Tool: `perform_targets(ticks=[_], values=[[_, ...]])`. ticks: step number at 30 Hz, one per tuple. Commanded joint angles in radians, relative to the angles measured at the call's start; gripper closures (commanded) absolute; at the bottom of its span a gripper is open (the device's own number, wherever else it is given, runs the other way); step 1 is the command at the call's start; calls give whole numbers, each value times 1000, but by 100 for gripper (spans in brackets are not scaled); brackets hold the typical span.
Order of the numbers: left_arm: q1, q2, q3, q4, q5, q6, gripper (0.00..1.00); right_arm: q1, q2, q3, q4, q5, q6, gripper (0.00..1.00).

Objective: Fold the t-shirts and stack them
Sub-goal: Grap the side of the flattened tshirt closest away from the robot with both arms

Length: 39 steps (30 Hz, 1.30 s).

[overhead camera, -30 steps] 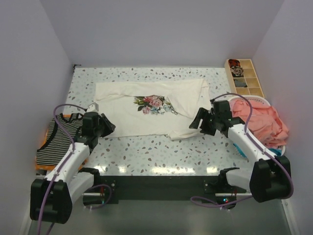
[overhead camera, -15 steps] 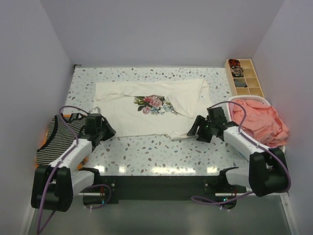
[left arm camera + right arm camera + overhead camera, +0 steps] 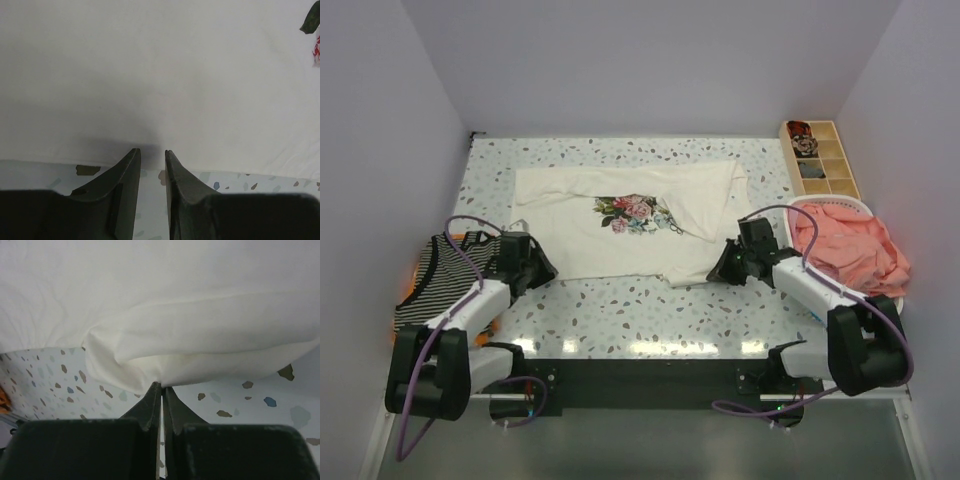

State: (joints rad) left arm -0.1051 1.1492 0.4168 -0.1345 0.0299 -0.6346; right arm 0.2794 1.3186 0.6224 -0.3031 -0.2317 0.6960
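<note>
A cream t-shirt [image 3: 582,238] with a pink-rose print lies spread flat across the table's middle. My left gripper [image 3: 542,270] is low at the shirt's near-left hem. In the left wrist view its jaws [image 3: 152,151] stand a narrow gap apart, tips just at the cloth edge [image 3: 160,75], with bare table between them. My right gripper [image 3: 723,270] is at the near-right corner of the shirt. Its jaws [image 3: 161,385] are shut, pinching a puckered fold of the cream hem [image 3: 160,355].
A black-and-white striped tank top [image 3: 435,290] lies folded on an orange t-shirt at the left edge. A coral-pink shirt [image 3: 850,250] is heaped in a white basket [image 3: 840,203] at the right. A compartmented wooden tray [image 3: 820,160] stands at the back right.
The right gripper dropped to the shirt's near-right corner and closed on the hem. The left gripper settled slightly lower at the near-left hem, its gap unchanged.
</note>
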Motion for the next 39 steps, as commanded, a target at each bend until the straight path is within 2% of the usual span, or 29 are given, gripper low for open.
perform_targets(ticks=[1, 9, 15, 18, 19, 22, 26, 29, 32, 36, 39], values=[[-2, 26, 23, 50, 11, 27, 69, 9, -87, 52, -27, -18, -1, 100], [-2, 90, 30, 73, 56, 41, 69, 9, -26, 164, -24, -135, 33, 100], [-4, 135, 31, 87, 82, 50, 69, 10, 123, 255, 30, -152, 43, 99], [-2, 156, 36, 92, 94, 55, 69, 10, 211, 310, 44, -144, 5, 62], [-2, 161, 34, 92, 99, 56, 69, 9, 226, 322, 44, -138, -27, 56], [-2, 176, 33, 95, 97, 61, 69, 14, 209, 342, 47, -75, -107, 43], [-2, 196, 37, 101, 97, 62, 69, 12, 94, 352, -34, 29, -187, 33], [-2, 211, 43, 108, 105, 61, 69, 12, 19, 347, -138, 98, -214, 30], [-2, 225, 54, 115, 110, 64, 69, 14, -21, 306, -197, 97, -202, 32], [-2, 227, 63, 105, 104, 73, 70, 11, -52, 202, -173, 111, -150, 32], [-2, 219, 66, 93, 100, 78, 70, 12, -33, 183, -156, 112, -125, 35]])
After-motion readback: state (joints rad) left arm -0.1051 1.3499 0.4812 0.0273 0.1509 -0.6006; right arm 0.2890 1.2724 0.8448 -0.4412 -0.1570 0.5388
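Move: The t-shirt's near hem lies right under the left hand's slightly parted tips, about 1 cm below, with the flower print some 13 cm ahead and 17 cm to its right and the striped pile about 22 cm to its left and 2 cm back. The right hand is already shut on the bunched near edge, whose middle is about 2 cm ahead, 3 cm left and 2 cm below; from this hand the print is 14 cm ahead and 17 cm left, the folded flap 16 cm ahead and 1 cm left. Keeping its pinch on the bunched near edge, the right hand lifts about 5 cm while drawing the cloth forward and left over the shirt, then dips, opens wide to let go some 7 cm farther out, rises clear and swings right, finally easing back and down with the fingers open. The left hand, tips still slightly parted, sinks a little onto the shirt near the hem and slowly pushes the cloth about 3 cm forward and 2 cm to the right. ##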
